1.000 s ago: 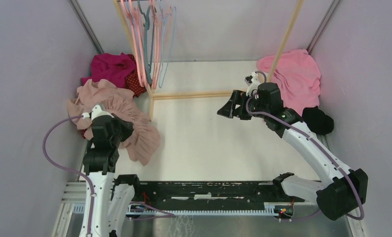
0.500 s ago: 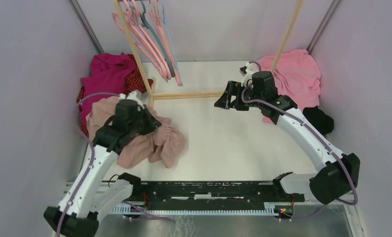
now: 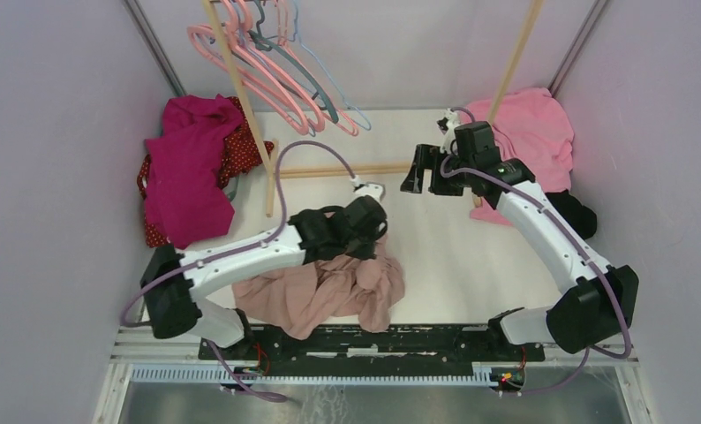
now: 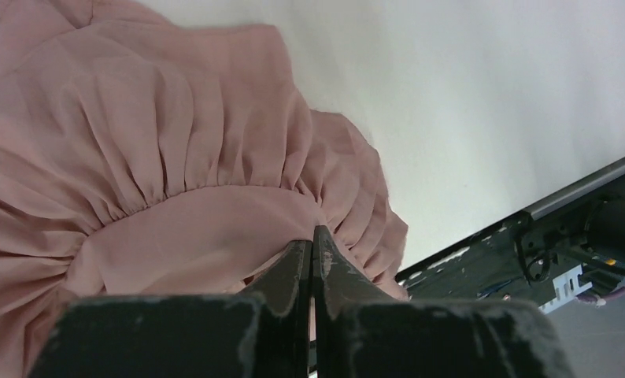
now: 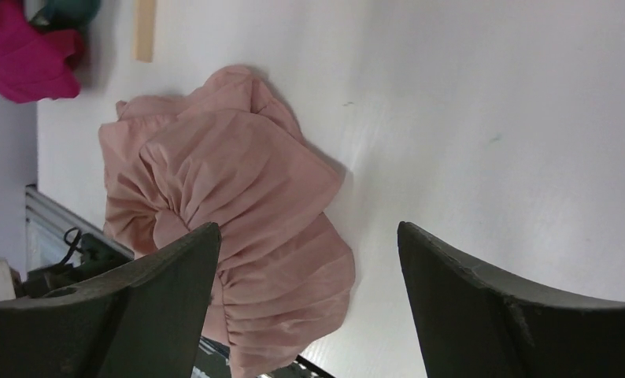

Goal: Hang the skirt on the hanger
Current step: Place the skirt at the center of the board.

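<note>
The skirt [image 3: 329, 296] is dusty pink and pleated, lying bunched near the table's front middle. My left gripper [image 3: 369, 231] is shut on its gathered waistband. In the left wrist view the skirt [image 4: 175, 157] fills the left half of the frame and the gripper [image 4: 313, 236] pinches fabric at its tips. Several pink, grey and blue hangers [image 3: 281, 75] hang tilted on the wooden rack at the back left. My right gripper [image 3: 422, 168] hovers open over the table's back middle, holding nothing. Its wrist view shows the gripper [image 5: 309, 228] wide apart, looking down at the skirt [image 5: 231, 189].
A magenta clothes pile [image 3: 188, 159] lies at the back left, a pink garment [image 3: 532, 132] and a black item [image 3: 569, 215] at the right. The rack's base bar [image 3: 347, 170] crosses the table; its posts [image 3: 516, 53] rise at the back. A black rail [image 3: 365, 340] lines the front.
My left arm swung from the left clothes pile to the table's middle, dragging the skirt along. The hangers swung out to the right. My right gripper shifted slightly and stayed open.
</note>
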You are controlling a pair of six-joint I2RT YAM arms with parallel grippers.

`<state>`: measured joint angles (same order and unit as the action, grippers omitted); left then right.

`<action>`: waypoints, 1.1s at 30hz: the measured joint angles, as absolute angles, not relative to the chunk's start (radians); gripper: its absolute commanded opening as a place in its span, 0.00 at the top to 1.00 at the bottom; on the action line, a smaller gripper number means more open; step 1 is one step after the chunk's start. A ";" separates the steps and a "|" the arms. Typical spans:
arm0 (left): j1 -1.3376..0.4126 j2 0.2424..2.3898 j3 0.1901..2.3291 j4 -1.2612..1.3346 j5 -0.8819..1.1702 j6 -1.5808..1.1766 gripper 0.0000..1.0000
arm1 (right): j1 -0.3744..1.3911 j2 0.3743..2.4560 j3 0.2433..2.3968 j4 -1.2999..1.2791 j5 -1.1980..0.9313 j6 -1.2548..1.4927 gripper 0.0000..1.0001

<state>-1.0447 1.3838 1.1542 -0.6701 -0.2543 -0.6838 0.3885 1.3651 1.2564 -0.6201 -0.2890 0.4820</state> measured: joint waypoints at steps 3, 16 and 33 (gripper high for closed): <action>-1.092 1.515 1.230 -0.612 -0.263 -0.676 0.93 | 0.336 1.353 1.245 -0.663 -0.260 0.472 0.12; -1.102 1.594 1.304 -0.514 -0.364 -0.591 0.54 | 0.299 1.308 1.116 -0.714 -0.222 0.447 0.16; -1.093 1.261 0.848 -0.716 -0.533 -0.822 0.49 | 0.636 1.265 1.048 -0.719 -0.186 0.425 0.14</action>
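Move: The left hand already grips the skirt; the board's centre it is carried to lies some 5 cm ahead, 2 cm right and 14 cm below. The rack's crossbar runs beyond, its middle about 20 cm ahead, 2 cm right and 14 cm down. From the open right hand, the skirt's middle is roughly 19 cm back, 20 cm left and 20 cm below; that crossbar's middle is 7 cm ahead, 10 cm left. Rightward first, about 8 cm and slightly forward, the left hand carries the skirt over the board and opens halfway to let go; it then swings left about 17 cm and back, rising before dipping over the cloth. The open right hand shifts right, sinks about 7 cm, then comes back and left over the skirt's right part, turning counter-clockwise. ##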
